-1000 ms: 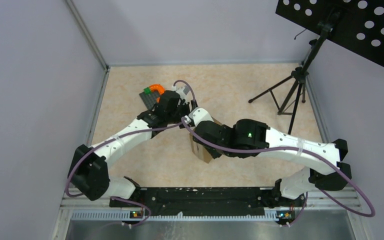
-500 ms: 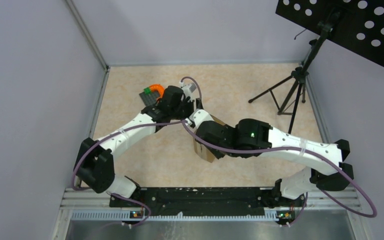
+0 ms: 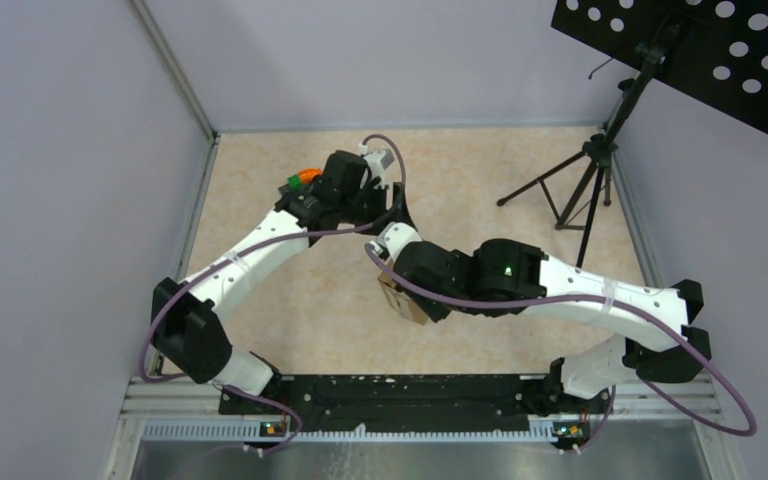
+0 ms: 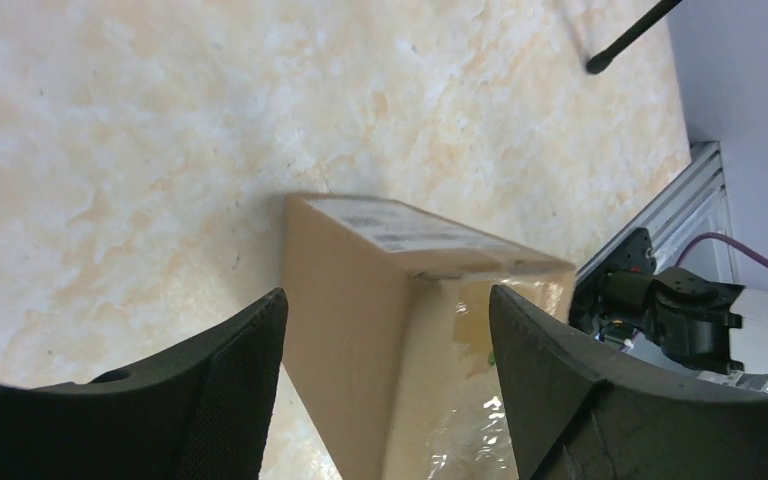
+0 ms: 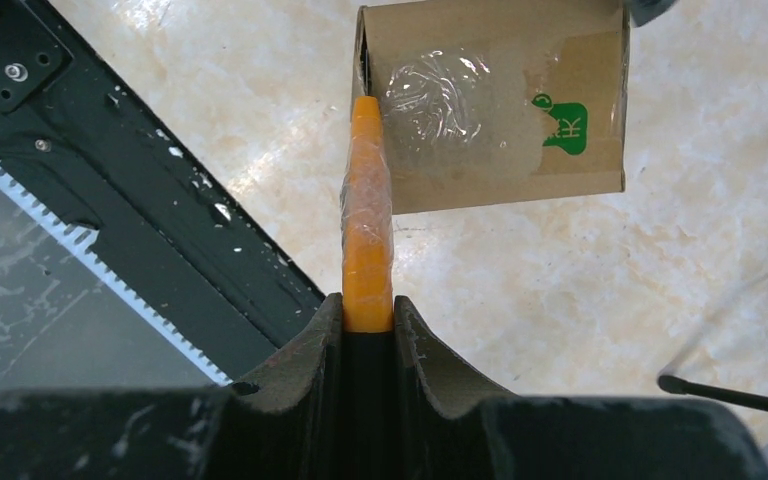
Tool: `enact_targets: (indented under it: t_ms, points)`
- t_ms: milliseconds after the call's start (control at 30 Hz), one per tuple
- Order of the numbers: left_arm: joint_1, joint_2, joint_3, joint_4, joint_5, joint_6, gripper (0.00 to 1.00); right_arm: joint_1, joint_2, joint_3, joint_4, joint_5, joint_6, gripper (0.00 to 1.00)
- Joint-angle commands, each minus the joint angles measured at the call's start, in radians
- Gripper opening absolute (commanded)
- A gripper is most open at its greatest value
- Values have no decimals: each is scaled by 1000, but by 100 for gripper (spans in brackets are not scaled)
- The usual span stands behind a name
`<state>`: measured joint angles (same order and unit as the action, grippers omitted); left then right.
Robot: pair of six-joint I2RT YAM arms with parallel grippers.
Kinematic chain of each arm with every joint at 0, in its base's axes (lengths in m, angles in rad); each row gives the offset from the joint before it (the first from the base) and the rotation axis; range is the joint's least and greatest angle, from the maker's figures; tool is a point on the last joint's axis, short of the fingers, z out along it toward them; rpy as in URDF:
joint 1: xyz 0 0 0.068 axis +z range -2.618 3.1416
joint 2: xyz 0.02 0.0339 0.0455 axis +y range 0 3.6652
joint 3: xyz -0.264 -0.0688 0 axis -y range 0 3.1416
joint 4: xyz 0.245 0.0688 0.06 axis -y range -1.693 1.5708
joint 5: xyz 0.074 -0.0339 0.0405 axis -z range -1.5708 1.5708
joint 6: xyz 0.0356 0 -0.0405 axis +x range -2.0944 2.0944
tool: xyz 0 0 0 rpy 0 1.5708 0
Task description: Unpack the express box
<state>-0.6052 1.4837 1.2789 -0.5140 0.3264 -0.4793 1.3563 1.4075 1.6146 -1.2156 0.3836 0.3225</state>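
The express box [image 5: 490,110], a small brown carton with clear tape and a green mark on its face, lies on the beige floor. From above, the right arm hides most of the express box [image 3: 401,300]. My right gripper [image 5: 368,315] is shut on a thin orange tool [image 5: 368,210] whose tip rests at the box's left edge. My left gripper [image 4: 385,340] is open and hangs a short way off the express box [image 4: 360,290], which shows between its fingers [image 4: 210,390] untouched. In the top view the left gripper [image 3: 380,205] is beyond the box.
A dark plate with orange and green pieces [image 3: 305,177] lies at the back left, partly under the left arm. A black tripod stand [image 3: 580,190] with a perforated panel [image 3: 700,50] stands at the right. The black base rail [image 5: 110,170] runs close to the box.
The left arm has drawn back from the box toward the far side and its jaws have widened a little. The right arm has held the orange tool almost still.
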Motion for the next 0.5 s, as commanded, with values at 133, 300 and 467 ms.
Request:
enact_targets:
  t_ms: [133,300,467]
  points:
    - [2,9,142,14,156,23,77,-26,-15,1,-10,-53,8,0]
    - [2,16,89,107,335,-47,77,-35,-22,1,-18,-41,15,0]
    - [-3,16,1,244,482,-133,77,-43,-28,-1,-22,-33,18,0]
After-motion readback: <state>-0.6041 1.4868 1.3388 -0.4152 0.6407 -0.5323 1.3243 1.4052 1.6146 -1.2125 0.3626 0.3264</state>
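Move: Ahead of the right gripper by about 8 cm, a couple of centimetres to its right and some 15 cm below, lies the box's middle. The right gripper holds the cutter, whose middle is about 3 cm ahead, 2 cm left and 4 cm lower. From the left hand, the box's middle is roughly 8 cm back, 5 cm right and 10 cm below; the cutter is about 14 cm back, 1 cm right and 1 cm higher. Rising about 6 cm beside the far side of the box, the open left hand swings some 4 cm right and, after a slight start forward, draws back about 3 cm towards the cutter; its wrist turns clockwise and levels out some 20 degrees, so the fingers point more to the right. The right hand stays nearly in place, keeping its grip on the cutter with the tip at the box's edge. ##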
